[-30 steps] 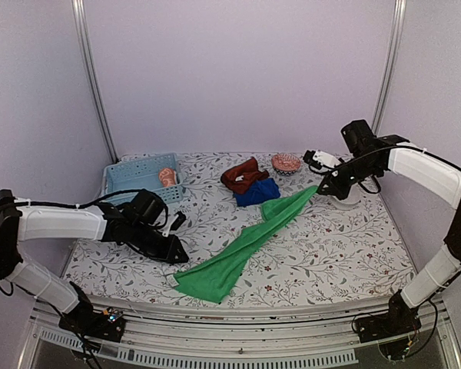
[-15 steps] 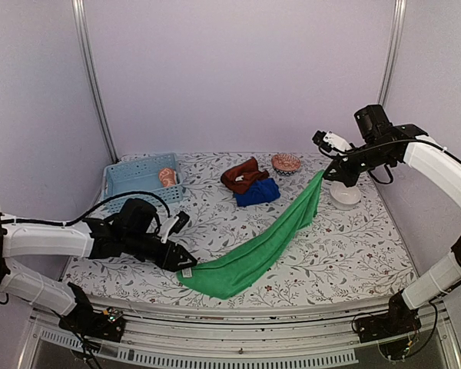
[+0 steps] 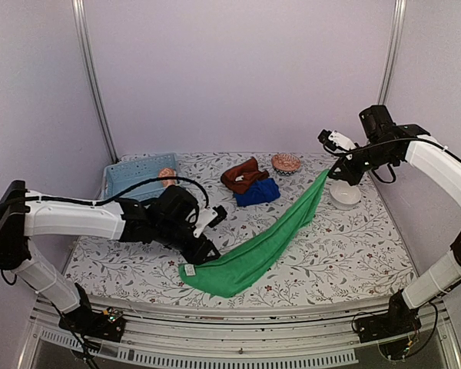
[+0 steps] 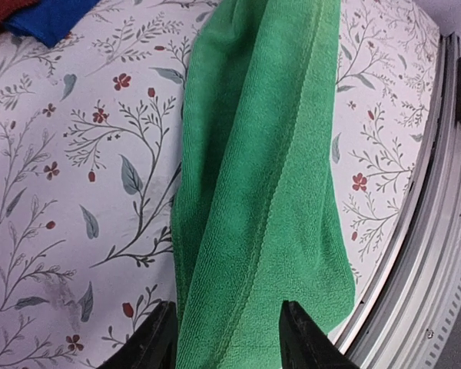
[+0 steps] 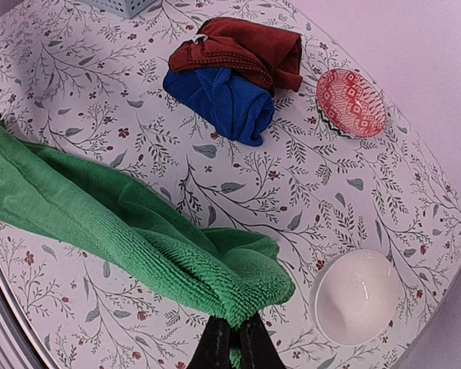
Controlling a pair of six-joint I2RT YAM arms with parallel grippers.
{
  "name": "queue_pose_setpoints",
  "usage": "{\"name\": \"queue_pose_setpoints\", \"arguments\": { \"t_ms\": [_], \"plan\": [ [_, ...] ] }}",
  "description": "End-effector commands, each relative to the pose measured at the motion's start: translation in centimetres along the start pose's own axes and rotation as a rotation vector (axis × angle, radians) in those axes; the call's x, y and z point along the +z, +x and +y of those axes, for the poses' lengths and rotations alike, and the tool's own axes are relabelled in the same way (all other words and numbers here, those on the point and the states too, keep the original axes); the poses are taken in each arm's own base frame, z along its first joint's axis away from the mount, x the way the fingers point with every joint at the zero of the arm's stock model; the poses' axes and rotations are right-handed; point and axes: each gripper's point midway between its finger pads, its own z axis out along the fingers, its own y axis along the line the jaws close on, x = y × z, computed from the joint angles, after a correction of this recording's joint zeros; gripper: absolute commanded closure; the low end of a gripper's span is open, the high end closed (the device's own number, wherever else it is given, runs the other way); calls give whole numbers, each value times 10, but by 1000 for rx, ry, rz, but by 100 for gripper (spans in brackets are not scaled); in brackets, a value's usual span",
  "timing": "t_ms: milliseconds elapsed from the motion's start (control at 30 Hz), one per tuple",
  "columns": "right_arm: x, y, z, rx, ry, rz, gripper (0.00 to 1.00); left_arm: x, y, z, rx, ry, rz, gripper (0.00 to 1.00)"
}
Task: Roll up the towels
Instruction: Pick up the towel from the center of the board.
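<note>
The green towel (image 3: pixel 269 242) stretches as a long band from the table's front middle up to my right gripper (image 3: pixel 332 171). That gripper is shut on the towel's far end and holds it above the table; the wrist view shows the bunched end (image 5: pixel 238 284) pinched at the right gripper (image 5: pixel 237 342). My left gripper (image 3: pixel 207 252) is at the towel's near end, open, its fingers on either side of the green towel (image 4: pixel 261 192), which lies flat below the left gripper (image 4: pixel 229 342). A blue towel (image 3: pixel 257 192) and a rust-brown towel (image 3: pixel 243 175) lie heaped at the back. An orange towel (image 3: pixel 167 175) sits in the basket.
A light blue basket (image 3: pixel 134 178) stands at the back left. A white bowl (image 3: pixel 344 194) sits under my right arm, and a red patterned bowl (image 3: pixel 286 162) is behind the heap. The table's metal front rail (image 4: pixel 430 254) runs close to the towel's near end.
My right gripper lifted the towel's far end up and right, then held. The left arm slid right along the towel's near end, and its jaws opened.
</note>
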Motion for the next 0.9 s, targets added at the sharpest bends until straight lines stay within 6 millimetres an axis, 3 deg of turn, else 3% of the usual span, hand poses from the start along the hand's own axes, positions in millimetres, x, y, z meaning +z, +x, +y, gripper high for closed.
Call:
{"name": "queue_pose_setpoints", "arguments": {
  "t_ms": [0,100,333,433,567,733,867],
  "plan": [
    [2,1,-4,26,-4,-7,96,12,36,3,139,-79,212,53],
    [4,3,-4,31,-6,-2,96,14,39,1,241,-130,234,52],
    [7,4,-5,38,-13,5,96,21,50,12,280,-180,283,54],
    [8,4,-5,41,-18,6,96,24,56,19,290,-207,311,61],
    [10,5,-5,45,-21,6,96,27,56,24,306,-229,322,80],
    [11,5,-11,50,0,12,96,5,22,32,293,-277,232,100],
    [-8,-9,-50,99,116,-25,97,-42,-23,62,216,-385,103,100]
  ]
}}
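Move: The green towel's left end, still flat on the board, has its upper edge about 7 cm below the left hand, 3 cm to the left and 1 cm back. From the left hand, the blue towel lies some 25 cm ahead and 12 cm right, and the blue basket 28 cm ahead and 23 cm left. From the right hand, already holding the other end aloft, the left end's edge is about 34 cm left, 15 cm back and 21 cm below. Left hand sinks 6 cm, drifting left and rolling 25 degrees, pinches the green towel's edge, then lifts 3 cm. ##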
